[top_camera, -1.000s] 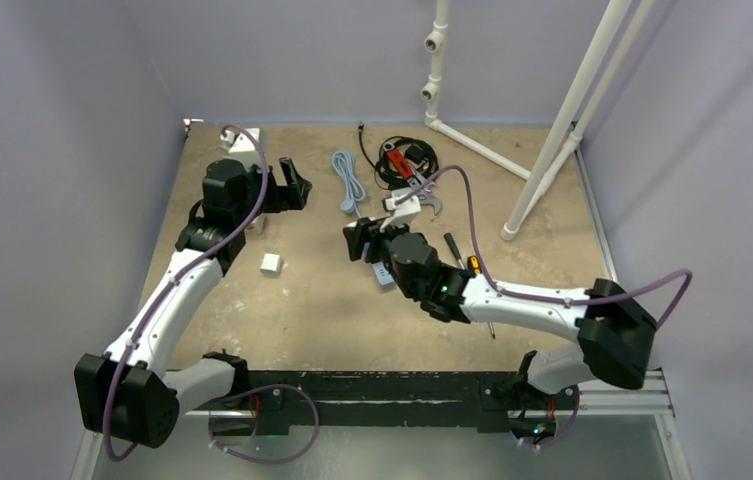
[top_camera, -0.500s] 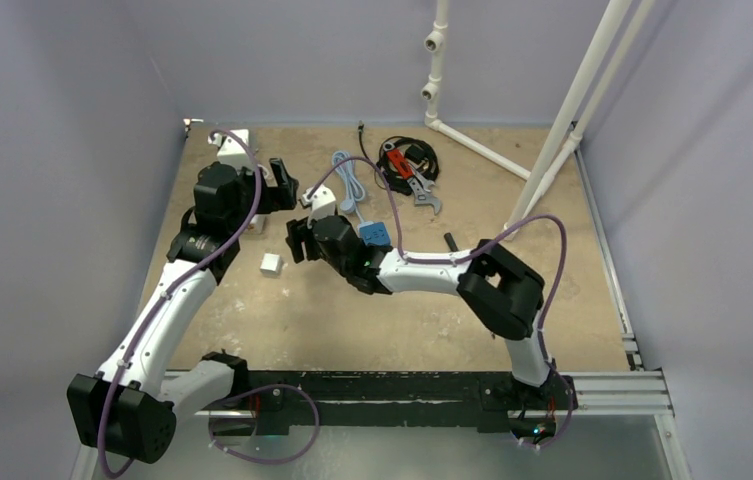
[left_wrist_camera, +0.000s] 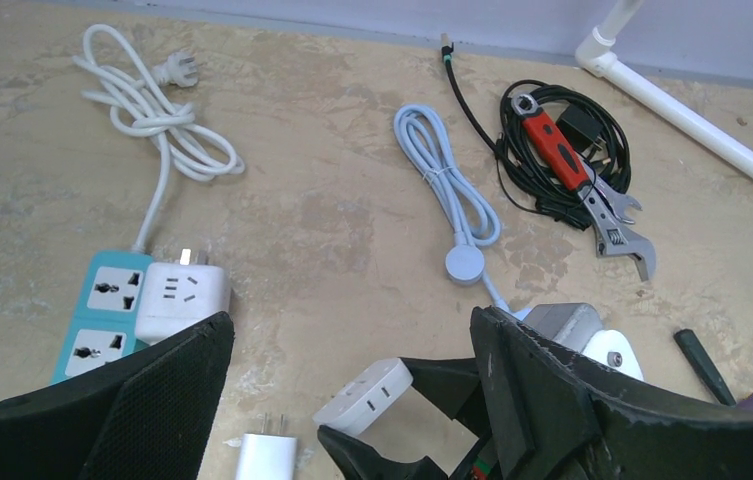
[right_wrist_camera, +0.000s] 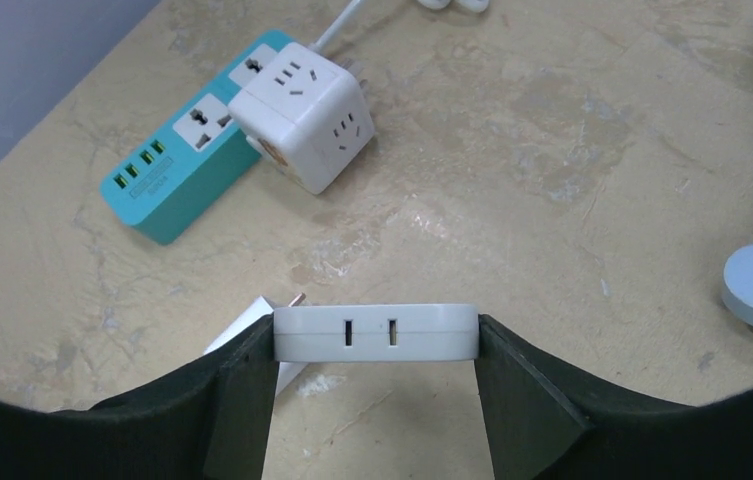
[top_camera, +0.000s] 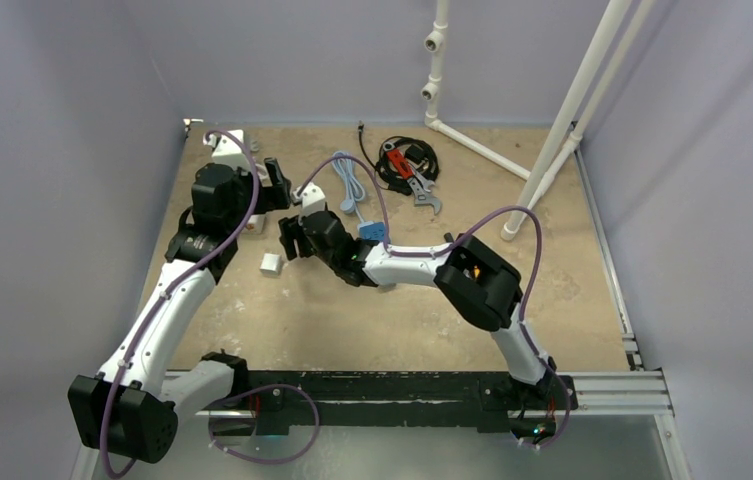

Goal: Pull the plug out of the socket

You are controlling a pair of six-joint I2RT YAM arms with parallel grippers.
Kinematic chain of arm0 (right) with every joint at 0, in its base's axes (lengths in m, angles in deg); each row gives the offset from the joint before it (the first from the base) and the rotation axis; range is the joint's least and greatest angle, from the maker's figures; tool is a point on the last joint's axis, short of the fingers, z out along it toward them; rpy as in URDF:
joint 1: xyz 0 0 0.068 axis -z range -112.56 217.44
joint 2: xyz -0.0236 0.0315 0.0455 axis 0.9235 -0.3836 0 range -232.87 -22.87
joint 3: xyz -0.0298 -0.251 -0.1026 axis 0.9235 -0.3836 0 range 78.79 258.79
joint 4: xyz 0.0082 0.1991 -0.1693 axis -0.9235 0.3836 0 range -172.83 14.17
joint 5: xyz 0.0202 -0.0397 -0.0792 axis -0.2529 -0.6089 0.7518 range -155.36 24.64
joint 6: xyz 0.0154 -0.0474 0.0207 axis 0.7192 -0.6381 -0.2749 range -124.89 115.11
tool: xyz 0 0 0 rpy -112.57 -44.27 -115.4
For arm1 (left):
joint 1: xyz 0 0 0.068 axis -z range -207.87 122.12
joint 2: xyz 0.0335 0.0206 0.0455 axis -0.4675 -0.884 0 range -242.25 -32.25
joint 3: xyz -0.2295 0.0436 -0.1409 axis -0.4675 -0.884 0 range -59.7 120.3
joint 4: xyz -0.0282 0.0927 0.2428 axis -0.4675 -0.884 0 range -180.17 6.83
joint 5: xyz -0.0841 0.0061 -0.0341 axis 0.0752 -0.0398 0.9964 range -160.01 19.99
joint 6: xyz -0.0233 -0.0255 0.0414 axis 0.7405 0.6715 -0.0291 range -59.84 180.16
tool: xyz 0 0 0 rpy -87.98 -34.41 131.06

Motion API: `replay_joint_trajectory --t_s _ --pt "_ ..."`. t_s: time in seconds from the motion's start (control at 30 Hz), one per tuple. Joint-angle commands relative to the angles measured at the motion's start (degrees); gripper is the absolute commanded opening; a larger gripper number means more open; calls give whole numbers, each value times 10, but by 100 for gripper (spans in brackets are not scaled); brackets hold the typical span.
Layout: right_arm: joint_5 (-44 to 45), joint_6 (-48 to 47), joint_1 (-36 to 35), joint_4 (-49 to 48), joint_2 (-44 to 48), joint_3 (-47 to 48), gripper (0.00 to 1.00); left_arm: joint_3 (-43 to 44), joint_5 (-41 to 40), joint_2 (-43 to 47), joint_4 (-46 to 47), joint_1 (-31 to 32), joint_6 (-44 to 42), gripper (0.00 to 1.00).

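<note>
My right gripper (right_wrist_camera: 376, 345) is shut on a flat white socket adapter (right_wrist_camera: 376, 332) with two slots, held by its ends just above the table. A white plug (right_wrist_camera: 247, 328) with two metal prongs lies on the table under and left of it, apart from the adapter. From the top, the plug (top_camera: 271, 263) lies left of the right gripper (top_camera: 290, 238). My left gripper (left_wrist_camera: 352, 330) is wide open, with nothing between its fingers. It hangs above the held adapter (left_wrist_camera: 364, 397) and the plug (left_wrist_camera: 265, 458). The top view puts the left gripper (top_camera: 274, 185) at the back left.
A teal power strip (right_wrist_camera: 167, 180) with a white cube adapter (right_wrist_camera: 302, 100) right beside it lies at the far left. Behind are a coiled white cable (left_wrist_camera: 152, 110), a light blue cable (left_wrist_camera: 447, 170), a black cable coil with a red wrench (left_wrist_camera: 562, 160) and white pipes (top_camera: 562, 110).
My right arm has swung left across the table and now sits just below the left gripper. The left gripper has shifted slightly left and stayed open.
</note>
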Motion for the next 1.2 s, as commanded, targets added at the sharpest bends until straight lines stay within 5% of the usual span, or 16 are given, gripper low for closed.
replay_joint_trajectory --t_s 0.0,0.27,0.57,0.8,1.0,1.17 --pt "-9 -6 2 -9 5 26 67 0 -18 14 6 -6 3 89" --pt "-22 -18 2 -35 31 5 98 0 -6 17 7 -36 11 91" --pt "9 -23 4 -42 124 -50 99 -10 -26 45 17 -45 20 91" --pt "22 0 45 -61 263 -172 99 -7 49 -14 17 -38 41 90" --pt "108 29 54 -82 360 -304 99 -15 107 -88 27 44 50 89" --pt "82 42 90 -108 392 -366 99 -10 147 -154 32 90 62 89"
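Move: My right hand holds the white adapter some 7 cm above the table. The blue cube socket lies about 17 cm to this hand's right, 3 cm ahead and 3 cm lower; the white charger is about 7 cm left, level fore-and-aft, and the round plug 12 cm ahead, 11 cm right, both lower. From my left hand the cube is roughly 19 cm right, 3 cm ahead, 17 cm down, the round plug 12 cm ahead, 13 cm right. I open my right fingers to let the adapter go, then lift and swing that hand about 17 cm right towards the blue cube socket, turning some 15 degrees clockwise and dipping at the end. My left hand, fingers staying open, drifts left and up, then sweeps right and down towards the cube, tipping down and turning clockwise. ##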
